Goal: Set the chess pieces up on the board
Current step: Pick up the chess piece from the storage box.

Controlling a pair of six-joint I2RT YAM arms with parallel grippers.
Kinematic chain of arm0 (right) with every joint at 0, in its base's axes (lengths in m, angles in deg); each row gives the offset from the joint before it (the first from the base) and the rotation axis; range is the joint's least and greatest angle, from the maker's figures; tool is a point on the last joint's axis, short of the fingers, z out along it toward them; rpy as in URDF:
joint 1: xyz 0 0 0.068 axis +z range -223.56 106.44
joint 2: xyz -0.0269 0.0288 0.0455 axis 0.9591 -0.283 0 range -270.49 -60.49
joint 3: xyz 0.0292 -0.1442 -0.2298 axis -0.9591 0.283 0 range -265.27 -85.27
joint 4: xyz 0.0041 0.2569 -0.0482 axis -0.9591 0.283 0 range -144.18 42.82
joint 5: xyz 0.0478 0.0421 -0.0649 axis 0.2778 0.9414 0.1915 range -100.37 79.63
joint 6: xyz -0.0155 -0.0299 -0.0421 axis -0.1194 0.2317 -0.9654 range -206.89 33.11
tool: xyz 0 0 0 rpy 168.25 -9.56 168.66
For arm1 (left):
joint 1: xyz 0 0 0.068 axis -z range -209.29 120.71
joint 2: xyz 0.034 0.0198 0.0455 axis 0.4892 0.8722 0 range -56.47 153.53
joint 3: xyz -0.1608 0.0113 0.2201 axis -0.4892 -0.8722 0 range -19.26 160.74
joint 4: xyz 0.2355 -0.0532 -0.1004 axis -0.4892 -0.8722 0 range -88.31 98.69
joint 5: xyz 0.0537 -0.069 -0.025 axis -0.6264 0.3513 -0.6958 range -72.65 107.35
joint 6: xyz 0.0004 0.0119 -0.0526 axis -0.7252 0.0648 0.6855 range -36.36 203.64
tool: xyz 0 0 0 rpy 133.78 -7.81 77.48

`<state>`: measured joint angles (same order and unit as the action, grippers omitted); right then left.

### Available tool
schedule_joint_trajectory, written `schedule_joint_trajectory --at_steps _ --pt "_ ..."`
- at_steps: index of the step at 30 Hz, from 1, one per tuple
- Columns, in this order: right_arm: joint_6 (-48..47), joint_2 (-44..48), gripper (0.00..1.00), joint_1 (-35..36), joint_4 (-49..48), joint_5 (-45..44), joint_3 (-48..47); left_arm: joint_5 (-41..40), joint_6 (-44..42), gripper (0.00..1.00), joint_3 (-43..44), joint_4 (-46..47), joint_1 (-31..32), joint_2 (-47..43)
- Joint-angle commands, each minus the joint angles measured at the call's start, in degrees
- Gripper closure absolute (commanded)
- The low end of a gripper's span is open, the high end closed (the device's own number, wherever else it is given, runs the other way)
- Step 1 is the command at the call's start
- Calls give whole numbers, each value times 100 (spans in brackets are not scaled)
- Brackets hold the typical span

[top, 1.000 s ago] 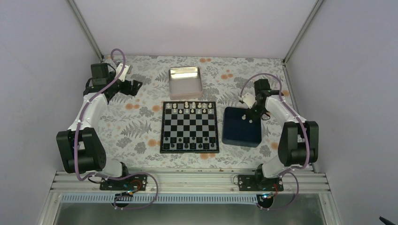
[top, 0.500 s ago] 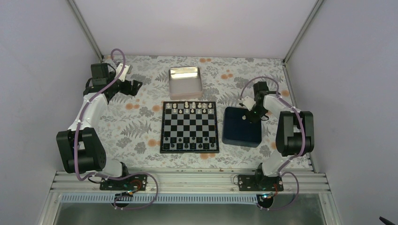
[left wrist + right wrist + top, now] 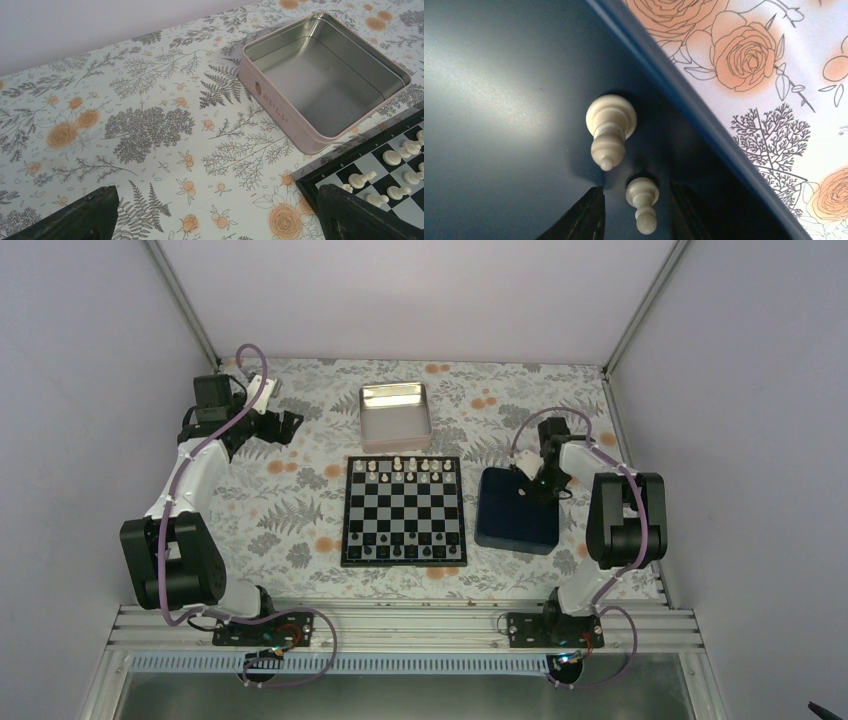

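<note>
The board [image 3: 346, 510] lies mid-table, with cream chess pieces [image 3: 405, 468] along its far rows and dark pieces [image 3: 405, 551] on the near row. My right gripper [image 3: 636, 210] hangs low inside the dark blue tray [image 3: 499, 100]. It is open, its fingers [image 3: 581, 217] on either side of a small cream pawn [image 3: 642, 200] with a gap on each side. A taller cream piece [image 3: 610, 125] stands just beyond the pawn. My left gripper [image 3: 215, 215] is wide open and empty over the floral cloth, near the board's far-left corner [image 3: 320, 175] and its cream pieces [image 3: 395, 172].
An empty pink-sided metal tin [image 3: 325, 85] sits behind the board, also in the top view as the tin [image 3: 394, 415]. The blue tray [image 3: 505, 520] lies right of the board; its raised wall [image 3: 664, 80] runs close by the two pieces.
The right gripper has dropped lower into the blue tray and its jaws have narrowed around the pawn. The left arm has not moved.
</note>
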<state>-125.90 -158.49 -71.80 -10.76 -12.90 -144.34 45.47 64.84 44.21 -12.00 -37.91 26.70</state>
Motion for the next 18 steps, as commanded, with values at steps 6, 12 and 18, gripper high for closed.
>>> schedule_joint_trajectory --at_steps 6,12,18 --pt "-73 211 75 -49 206 -166 75 144 -18 2 48 6 -50 24" --pt "-90 219 87 -5 106 1 59 146 -13 2 52 -12 -53 6" --pt "-99 403 96 46 315 73 -56 147 -9 2 55 -11 -46 4"
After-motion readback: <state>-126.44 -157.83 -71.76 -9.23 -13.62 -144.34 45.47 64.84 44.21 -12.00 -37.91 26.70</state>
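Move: The right hand hangs half open low in the storage box, its fingers on either side of the small white pawn, whose middle lies about 1 cm back of the hand point and 1 cm below. A taller white piece stands about 3 cm to the left and 1 cm ahead of the hand, and the box's far rim is roughly 5 cm ahead. From the idle left hand, the pawn is some 53 cm right, 14 cm back and 19 cm below. The right fingers close on the small pawn and pinch its upper part, nearly shutting with it between them. As they begin to close, the pointing-down hand eases about half a centimetre back and slightly to its right, then stays low in the storage box while the fingers finish closing; the wrist holds its angle. ##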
